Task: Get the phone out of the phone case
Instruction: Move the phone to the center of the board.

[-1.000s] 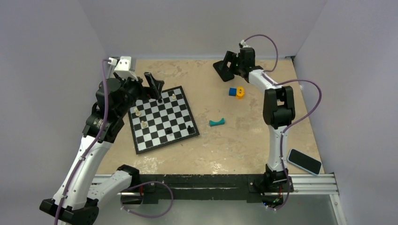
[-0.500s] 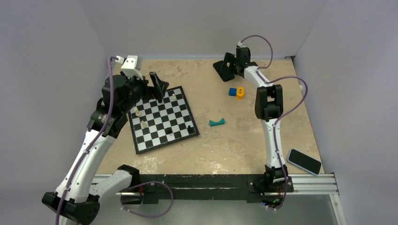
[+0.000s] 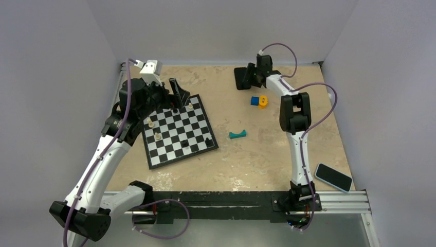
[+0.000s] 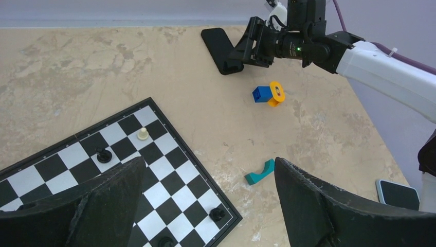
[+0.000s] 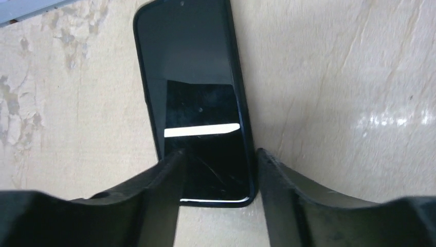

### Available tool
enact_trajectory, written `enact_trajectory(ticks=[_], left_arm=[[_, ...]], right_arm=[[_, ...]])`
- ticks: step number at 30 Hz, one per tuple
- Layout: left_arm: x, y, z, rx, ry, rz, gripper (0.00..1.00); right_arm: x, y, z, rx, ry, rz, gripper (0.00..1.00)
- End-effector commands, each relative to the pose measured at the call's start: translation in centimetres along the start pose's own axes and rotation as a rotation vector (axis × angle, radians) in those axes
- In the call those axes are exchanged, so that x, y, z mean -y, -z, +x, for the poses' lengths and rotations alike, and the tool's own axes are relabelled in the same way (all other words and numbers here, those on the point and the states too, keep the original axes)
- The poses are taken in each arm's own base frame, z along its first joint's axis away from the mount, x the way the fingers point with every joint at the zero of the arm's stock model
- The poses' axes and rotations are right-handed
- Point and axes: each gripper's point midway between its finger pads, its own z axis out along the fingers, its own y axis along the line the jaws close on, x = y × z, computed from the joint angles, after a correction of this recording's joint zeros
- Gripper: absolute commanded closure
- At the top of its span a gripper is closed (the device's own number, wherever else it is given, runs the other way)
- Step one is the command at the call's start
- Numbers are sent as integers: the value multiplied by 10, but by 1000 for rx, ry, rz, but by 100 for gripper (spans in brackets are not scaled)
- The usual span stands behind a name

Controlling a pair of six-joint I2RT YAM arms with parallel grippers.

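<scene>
The phone (image 3: 334, 177) lies screen up at the near right corner, its light-blue rim showing; it also appears in the left wrist view (image 4: 398, 194). At the far side lies the black phone case (image 3: 240, 77) (image 5: 193, 77), a rounded rectangle with a thin raised rim and a glossy inner face. My right gripper (image 3: 250, 76) (image 5: 220, 154) straddles its near end, one finger against each long edge. My left gripper (image 3: 177, 98) (image 4: 208, 162) hangs wide open over the chessboard's far corner, holding nothing.
A chessboard (image 3: 177, 131) with several pieces sits left of centre. A blue cube (image 3: 254, 101) and an orange ring piece (image 3: 264, 101) lie just near of the case, and a teal arch block (image 3: 237, 135) lies mid-table. Grey walls enclose the table.
The case lay slanted on the table; now it lies straighter, with the right fingers closing in on its end. The left arm has shifted slightly right and down.
</scene>
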Motion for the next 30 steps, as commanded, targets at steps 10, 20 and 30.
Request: enact_trajectory(ticks=[10, 20, 30], left_arm=[[9, -25, 9, -51, 66, 67, 4], [17, -127, 73, -324, 393, 99, 25], [29, -246, 102, -396, 461, 125, 33]], right_arm=[[-31, 27, 36, -106, -92, -159, 78], [-30, 54, 63, -170, -40, -209, 90], [-29, 85, 79, -213, 84, -268, 91]])
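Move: Just ahead of the right hand lies the phone in its case, its middle about 4 cm forward, 3 cm left and 2 cm below, with the fingers at its near end. Nearer the base stand the blue block, some 12 cm back and 4 cm right of the hand, and the yellow ring, 12 cm back and 9 cm right. From the high left hand, the phone is about 36 cm ahead, 32 cm right and 31 cm down. Dragging back at the phone's near end, the right hand travels some 10 cm toward its base and slightly left, staying low, while its fingers close almost fully and come off that end beside the blue block; the wrist turns roughly 10 degrees counter-clockwise. After a slow start the left hand swoops down, forward and right toward the phone, tipping downward and partly closing its fingers. ##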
